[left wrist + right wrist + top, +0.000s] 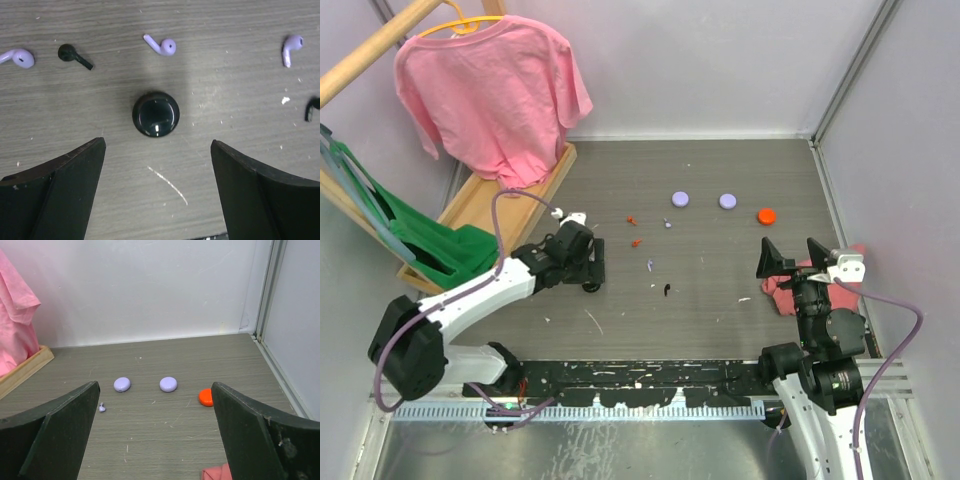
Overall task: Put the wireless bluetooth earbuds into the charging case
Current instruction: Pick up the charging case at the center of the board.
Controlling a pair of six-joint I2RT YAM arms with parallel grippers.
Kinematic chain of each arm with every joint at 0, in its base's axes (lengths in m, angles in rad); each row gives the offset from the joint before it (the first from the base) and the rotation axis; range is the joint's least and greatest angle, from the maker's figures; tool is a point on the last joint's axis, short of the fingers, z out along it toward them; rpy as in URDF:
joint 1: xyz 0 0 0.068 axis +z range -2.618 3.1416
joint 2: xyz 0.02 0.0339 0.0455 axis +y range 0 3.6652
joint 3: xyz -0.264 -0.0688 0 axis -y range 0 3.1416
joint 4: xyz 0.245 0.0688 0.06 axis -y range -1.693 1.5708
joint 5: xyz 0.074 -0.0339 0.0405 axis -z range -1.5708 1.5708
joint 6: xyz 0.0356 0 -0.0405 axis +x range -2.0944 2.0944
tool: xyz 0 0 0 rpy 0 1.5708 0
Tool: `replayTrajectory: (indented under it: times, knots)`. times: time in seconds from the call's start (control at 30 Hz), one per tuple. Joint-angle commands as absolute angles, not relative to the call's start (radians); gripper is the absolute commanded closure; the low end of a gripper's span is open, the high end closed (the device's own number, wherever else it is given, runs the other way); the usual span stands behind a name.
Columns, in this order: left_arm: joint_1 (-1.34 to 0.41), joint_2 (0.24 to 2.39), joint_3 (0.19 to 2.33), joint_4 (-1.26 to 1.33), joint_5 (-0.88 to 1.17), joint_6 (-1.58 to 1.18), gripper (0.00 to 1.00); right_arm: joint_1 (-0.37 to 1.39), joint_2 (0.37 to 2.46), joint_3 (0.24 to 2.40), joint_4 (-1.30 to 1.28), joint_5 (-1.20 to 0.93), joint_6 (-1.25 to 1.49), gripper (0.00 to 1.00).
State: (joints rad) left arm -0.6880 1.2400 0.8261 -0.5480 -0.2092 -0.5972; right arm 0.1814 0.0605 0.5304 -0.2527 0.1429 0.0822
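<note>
The charging case [155,114], a small round glossy black puck, lies on the grey table just beyond the tips of my left gripper [157,144], which hangs over it open and empty. One black earbud [74,55] lies up and left of the case, and another black earbud [312,108] is cut off by the right edge. From above, my left gripper [590,272] points down at the case [591,288], with a black earbud [666,290] to its right. My right gripper [155,386] is open, empty and far from them, at the right side [792,255].
Three lilac earbuds [161,45] [17,57] [292,47] lie around the case. Two lilac discs [680,199] [727,201] and an orange disc [767,215] sit further back. A pink cloth [785,287] lies under the right arm. A pink shirt [490,85] hangs on a wooden rack at the back left.
</note>
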Motion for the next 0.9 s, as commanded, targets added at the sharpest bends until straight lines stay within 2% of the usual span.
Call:
replayTrajectory:
  times: [0.0,0.1,0.57,0.87]
  knots:
    - [-0.710,1.336,0.817,-0.412,-0.321,-0.655,0.12,0.183,0.047,0.532,-0.195,0.131,0.090,0.00]
    - [-0.714,1.409,0.825,-0.394,-0.333,-0.662,0.12,0.184,0.042,0.532,-0.194,0.132,0.089,0.00]
    - [-0.728,1.535,0.812,-0.347,-0.341,-0.668,0.33,0.184,0.020,0.525,-0.191,0.128,0.083,0.00]
    - [-0.732,1.576,0.799,-0.326,-0.329,-0.653,0.42,0.184,0.023,0.527,-0.190,0.108,0.080,0.00]
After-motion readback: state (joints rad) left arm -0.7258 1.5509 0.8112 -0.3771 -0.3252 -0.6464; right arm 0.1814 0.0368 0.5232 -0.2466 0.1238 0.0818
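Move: The black round charging case lies nearly under the left hand, about 8 cm below the fingertips, some 2 cm ahead and 1 cm to the right. A purple earbud sits about 5 cm farther out than the case and 1 cm right of it; a dark earbud lies about 5 cm ahead of the case and 6 cm to its left. From the right hand the case is roughly 40 cm left, 5 cm ahead and 29 cm down. The left fingertips come down astride the charging case and close in until they sit against or just beside its left and right sides. The hand sinks about 7.5 cm, fast at first and then easing, with a slight reach forward of some 2 cm early on; the fingers narrow from nearly wide to a bit over half open while the wrist rolls about 10 degrees, left side up. ##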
